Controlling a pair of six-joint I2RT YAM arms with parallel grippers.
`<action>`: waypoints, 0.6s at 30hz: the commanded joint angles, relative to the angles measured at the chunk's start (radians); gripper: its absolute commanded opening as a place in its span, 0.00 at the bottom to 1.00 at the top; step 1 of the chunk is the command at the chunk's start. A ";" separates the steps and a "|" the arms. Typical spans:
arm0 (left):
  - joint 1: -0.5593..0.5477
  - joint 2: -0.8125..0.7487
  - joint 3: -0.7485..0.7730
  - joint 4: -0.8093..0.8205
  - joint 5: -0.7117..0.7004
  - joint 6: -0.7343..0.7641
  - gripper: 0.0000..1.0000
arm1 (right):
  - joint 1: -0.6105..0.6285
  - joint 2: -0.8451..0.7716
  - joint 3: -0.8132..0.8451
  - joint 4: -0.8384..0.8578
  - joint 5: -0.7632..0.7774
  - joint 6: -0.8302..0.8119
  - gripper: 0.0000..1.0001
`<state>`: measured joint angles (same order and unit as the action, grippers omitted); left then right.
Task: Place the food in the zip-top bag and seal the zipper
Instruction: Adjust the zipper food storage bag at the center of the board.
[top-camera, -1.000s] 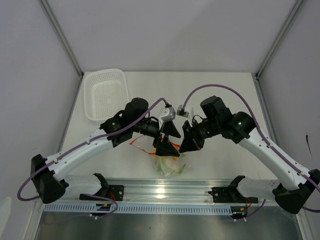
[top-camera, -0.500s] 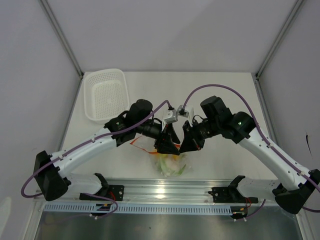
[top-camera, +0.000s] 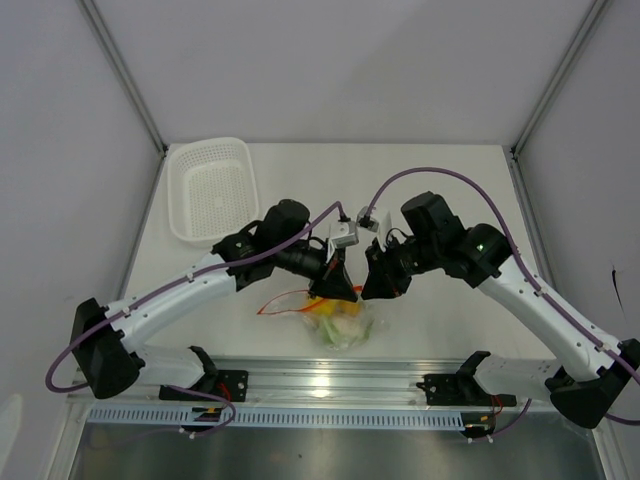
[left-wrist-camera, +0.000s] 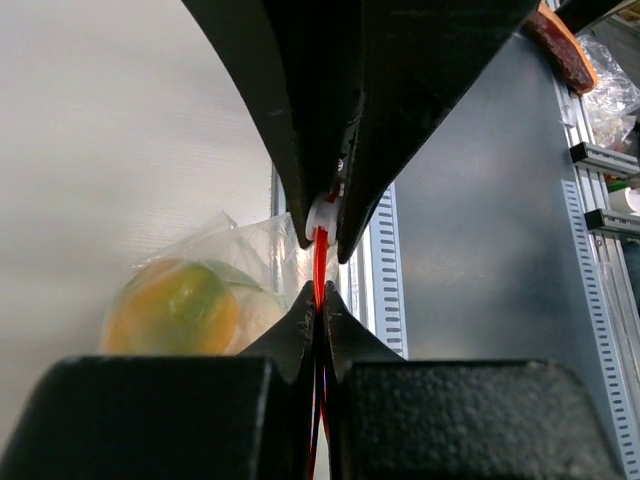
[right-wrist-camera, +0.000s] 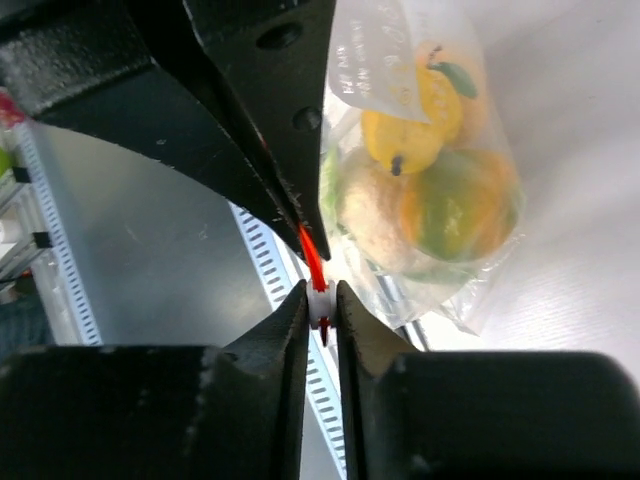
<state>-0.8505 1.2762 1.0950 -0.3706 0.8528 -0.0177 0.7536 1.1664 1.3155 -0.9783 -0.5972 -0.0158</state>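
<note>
The clear zip-top bag lies near the table's front edge with the food inside it. Through the plastic I see a yellow pear-shaped fruit, an orange-green fruit and a pale cauliflower-like piece. The orange-red zipper runs left from the two grippers. My left gripper is shut on the zipper strip. Facing it tip to tip, my right gripper is shut on the zipper's white slider.
A white mesh basket stands at the back left of the table. The metal rail with both arm bases runs along the near edge, just in front of the bag. Grey walls enclose the table on three sides.
The left gripper has moved down a little and shut on the zipper strip. The strip's free end has swung nearer the front edge. The right arm has hardly moved.
</note>
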 joint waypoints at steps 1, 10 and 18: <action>0.007 0.014 0.046 -0.041 -0.012 -0.013 0.01 | 0.004 -0.037 0.027 0.038 0.080 0.004 0.19; 0.106 0.044 0.032 0.057 0.120 -0.203 0.01 | 0.000 -0.154 -0.143 0.274 0.180 0.149 0.36; 0.111 0.048 -0.015 0.176 0.180 -0.294 0.01 | 0.001 -0.284 -0.410 0.596 0.114 0.284 0.36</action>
<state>-0.7418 1.3293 1.0908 -0.3096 0.9493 -0.2390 0.7532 0.9207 0.9573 -0.6018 -0.4561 0.1921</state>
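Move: The left hand is shut on the red zipper strip; its white slider end, pinched in the right fingers, lies about 3 cm to that hand's right, level with it and at about the same height. Some 16 cm below in the bag sit the mango, around 3 cm ahead of the left hand and neither left nor right of it, and the cauliflower, 1 cm back and straight below. From the right hand the slider end is right at the pads. Easing forward about 2 cm, the right hand opens its fingers partway and lets go of the white slider end, then sinks roughly 3 cm while turning some 15 degrees clockwise, its tips levelling out a little. The left hand keeps its pinch on the red strip and carries it about 2.5 cm forward, rolling around its finger line so its upper side leans forward. ##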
